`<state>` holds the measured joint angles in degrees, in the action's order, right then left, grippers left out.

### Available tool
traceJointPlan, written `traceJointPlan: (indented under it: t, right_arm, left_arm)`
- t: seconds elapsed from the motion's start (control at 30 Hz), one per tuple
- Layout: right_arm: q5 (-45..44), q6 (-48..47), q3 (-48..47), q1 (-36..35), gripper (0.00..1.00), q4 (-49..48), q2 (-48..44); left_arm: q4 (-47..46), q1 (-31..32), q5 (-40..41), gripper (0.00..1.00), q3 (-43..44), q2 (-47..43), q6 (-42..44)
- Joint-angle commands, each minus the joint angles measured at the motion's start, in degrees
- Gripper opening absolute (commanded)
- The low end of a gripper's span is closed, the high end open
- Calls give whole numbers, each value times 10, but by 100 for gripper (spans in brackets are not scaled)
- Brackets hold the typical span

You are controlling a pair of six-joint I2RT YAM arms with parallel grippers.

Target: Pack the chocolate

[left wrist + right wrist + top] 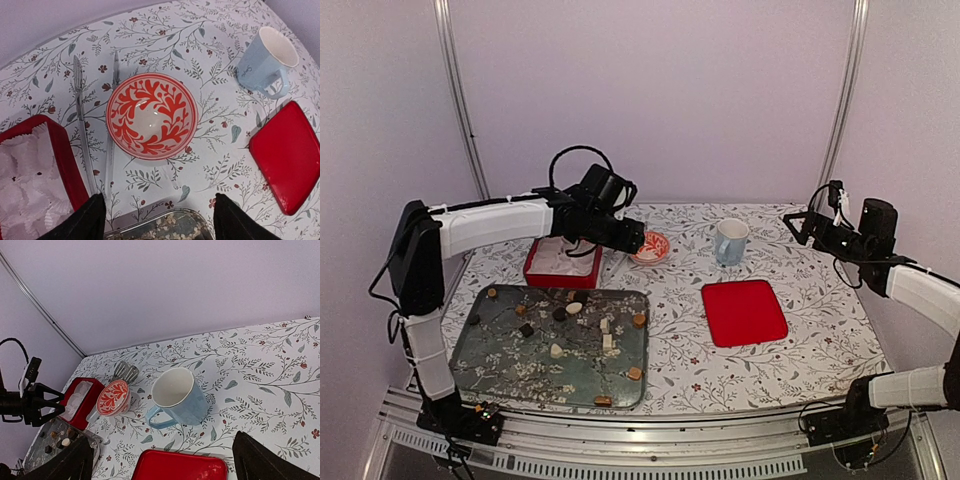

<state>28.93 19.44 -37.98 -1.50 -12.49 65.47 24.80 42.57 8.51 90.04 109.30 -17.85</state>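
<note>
The chocolate (558,314) lies as several dark, caramel and cream pieces scattered on a glass tray (470,335) at the front left. Behind the tray stands an open red box (560,265) lined with white paper cups (25,185). My left gripper (636,240) hovers open over the table between the box and a red-and-white bowl (151,115), holding nothing. In its wrist view the left gripper (160,222) frames the tray's far corner (165,227). My right gripper (796,224) is raised at the far right, open and empty. The right wrist view shows a few chocolate pieces (64,442).
A flat red lid (744,312) lies right of the tray. A light blue mug (730,241) stands behind it, beside the bowl (650,247). Clear tongs (80,125) lie between box and bowl. Walls close the back and both sides.
</note>
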Motion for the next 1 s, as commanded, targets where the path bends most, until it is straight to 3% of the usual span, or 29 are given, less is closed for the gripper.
traceJointPlan:
  t: [0.0,0.43,0.97]
  right_arm:
    - [8,-4,7,-2,99,-8,-11]
    - [6,-6,13,-3,99,-5,-13]
    - [15,-2,15,-2,99,-6,-4]
  left_arm:
    - [51,16,31,71,38,60,-30]
    - [57,1,67,49,36,116,-18]
    - [12,-47,36,35,49,164,39]
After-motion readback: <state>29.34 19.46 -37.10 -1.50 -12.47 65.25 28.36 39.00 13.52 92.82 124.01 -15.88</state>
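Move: The tongs lie on the table between the red box and the patterned bowl; their middle is about 9 cm ahead of the left hand, 4 cm to its left and 16 cm below. The bowl stands some 7 cm to the right of the tongs' middle and 2 cm farther out. From the left hand, the box is about 18 cm left and 8 cm ahead, the chocolate tray 16 cm left and 18 cm back. The tongs are some 42 cm left of the right hand, 13 cm ahead and 22 cm below. The left hand sinks about 12 cm towards the near, handle end of the tongs, in the gap between box wall and bowl, dropping quickly at first, then more slowly while it eases some 4 cm left and nearly 3 cm forward. On the way the wrist rolls its left side up by roughly 15 degrees and tips the fingers a little further down, and the fingers close from about three-quarters open to just over a third, ending close above the handles with no contact to be seen. ##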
